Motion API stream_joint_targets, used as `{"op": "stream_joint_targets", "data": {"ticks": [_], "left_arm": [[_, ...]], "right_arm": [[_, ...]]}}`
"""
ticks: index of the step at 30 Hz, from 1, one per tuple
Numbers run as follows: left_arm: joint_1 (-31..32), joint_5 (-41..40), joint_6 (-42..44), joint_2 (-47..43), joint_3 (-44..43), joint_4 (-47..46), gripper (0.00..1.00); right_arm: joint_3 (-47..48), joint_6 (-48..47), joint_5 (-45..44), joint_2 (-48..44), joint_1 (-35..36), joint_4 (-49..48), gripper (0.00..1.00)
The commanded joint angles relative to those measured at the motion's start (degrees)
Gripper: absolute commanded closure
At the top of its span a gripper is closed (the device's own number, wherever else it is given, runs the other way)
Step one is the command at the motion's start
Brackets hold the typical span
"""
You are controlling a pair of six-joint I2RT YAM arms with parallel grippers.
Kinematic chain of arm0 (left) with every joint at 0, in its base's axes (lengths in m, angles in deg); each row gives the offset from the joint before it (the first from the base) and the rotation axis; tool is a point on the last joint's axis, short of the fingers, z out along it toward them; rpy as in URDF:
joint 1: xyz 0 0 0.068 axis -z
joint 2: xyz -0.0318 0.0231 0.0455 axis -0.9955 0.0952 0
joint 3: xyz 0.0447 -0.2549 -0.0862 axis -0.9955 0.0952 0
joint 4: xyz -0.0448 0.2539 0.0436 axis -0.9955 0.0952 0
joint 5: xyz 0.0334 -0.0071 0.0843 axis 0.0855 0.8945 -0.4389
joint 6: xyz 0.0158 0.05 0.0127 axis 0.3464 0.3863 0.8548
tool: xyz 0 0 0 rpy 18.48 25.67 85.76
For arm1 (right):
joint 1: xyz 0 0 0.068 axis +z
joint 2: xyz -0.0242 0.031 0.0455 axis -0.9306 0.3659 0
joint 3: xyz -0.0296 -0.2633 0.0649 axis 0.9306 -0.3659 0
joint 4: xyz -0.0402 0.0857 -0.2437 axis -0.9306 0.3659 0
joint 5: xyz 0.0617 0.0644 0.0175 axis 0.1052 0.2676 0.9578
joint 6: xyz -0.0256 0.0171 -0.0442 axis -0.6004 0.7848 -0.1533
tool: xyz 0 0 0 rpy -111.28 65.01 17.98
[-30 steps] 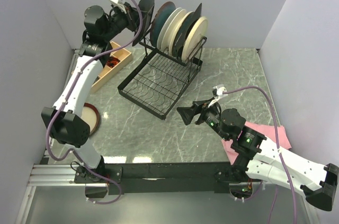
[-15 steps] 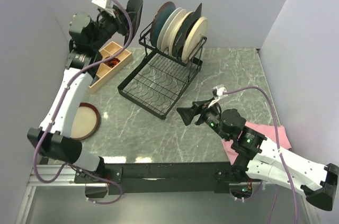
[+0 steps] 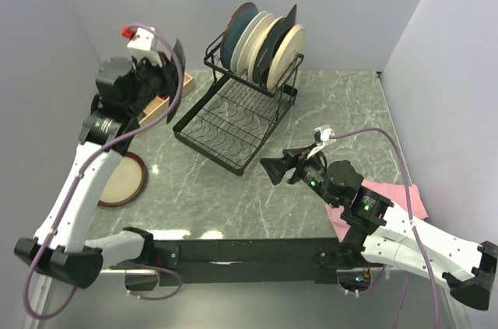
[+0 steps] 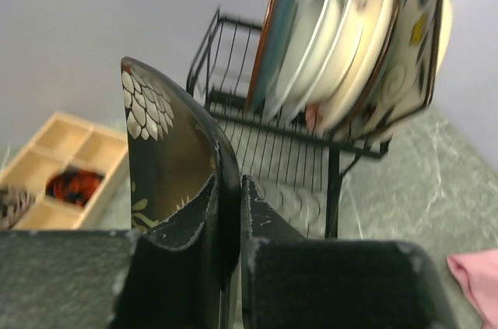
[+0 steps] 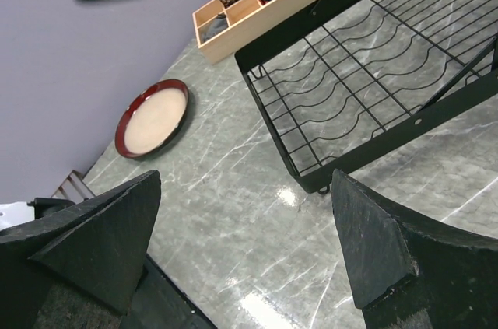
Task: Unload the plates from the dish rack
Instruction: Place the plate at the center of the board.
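Observation:
My left gripper (image 4: pixel 230 216) is shut on the edge of a black square plate with white flowers (image 4: pixel 163 142). It holds the plate upright in the air, left of the dish rack (image 3: pixel 237 115), above the wooden tray. In the top view the plate (image 3: pixel 178 57) sticks up from the gripper (image 3: pixel 166 74). Several plates (image 3: pixel 263 37) stand on edge in the rack's upper frame: a teal one, pale round ones and a cream square flowered one (image 4: pixel 412 33). A brown-rimmed tan plate (image 3: pixel 121 178) lies flat on the table at the left. My right gripper (image 3: pixel 272 167) hovers open over the table in front of the rack, with nothing in it.
A wooden compartment tray (image 4: pixel 58 169) lies left of the rack, by the back wall. A pink cloth (image 3: pixel 406 198) lies at the right, under the right arm. The rack's flat lower grid (image 5: pixel 366 64) holds nothing. Grey walls stand on three sides.
The left arm has swung left and down with the black plate, away from the rack and towards the tray. The right arm has not moved.

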Motion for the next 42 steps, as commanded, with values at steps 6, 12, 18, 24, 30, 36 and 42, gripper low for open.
{"op": "stream_joint_targets", "data": {"ticks": [6,12,18,24,30,36,42], "left_arm": [[5.57,-11.94,-3.95,-13.88,8.88,6.13,0.99],[8.20,-14.93,-7.20,-16.53,11.09,13.36,0.99],[10.58,-17.13,-11.24,-14.86,14.51,18.90,0.99],[12.43,-24.42,-14.23,-13.54,14.17,25.22,0.99],[13.74,-25.05,-14.85,-11.17,16.88,26.11,0.99],[17.08,-25.13,-17.57,-7.66,18.91,24.97,0.99],[20.16,-25.83,-21.70,-3.36,21.72,25.32,0.99]], "right_arm": [[3.07,0.04,-0.71,0.46,0.66,-0.94,0.05],[3.16,0.04,-0.44,0.72,0.66,-0.94,0.05],[3.07,-0.13,-0.88,-0.15,0.66,-0.59,0.05],[2.98,-0.13,-0.97,-0.77,0.66,-0.59,0.05],[2.99,-0.48,-2.02,-1.03,0.66,-0.33,0.04],[3.07,-0.66,-2.29,-1.12,0.66,-0.24,0.04],[2.98,-0.84,-2.82,-1.30,0.66,-0.06,0.04]]}}
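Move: The left gripper already holds the black plate by its edge. The open patch of board in front of the dish rack lies about 18 cm back, 4 cm right and 43 cm below it. The red-rimmed plate is roughly 13 cm back and 22 cm left, the rack's near corner some 11 cm back and 13 cm right, and the wooden box about 14 cm ahead and 18 cm left, all some 40 cm down. From the right hand, the patch is about 21 cm left, 2 cm back and 26 cm down. Bring the left gripper down about 24 cm towards the bare board between the red-rimmed plate and the rack's near corner, drawing back some 11 cm, nearly all of it in the first half, then sink almost straight. Tip the wrist steadily downward by around 45 degrees on the way, keeping the pinch on the black plate's edge. ##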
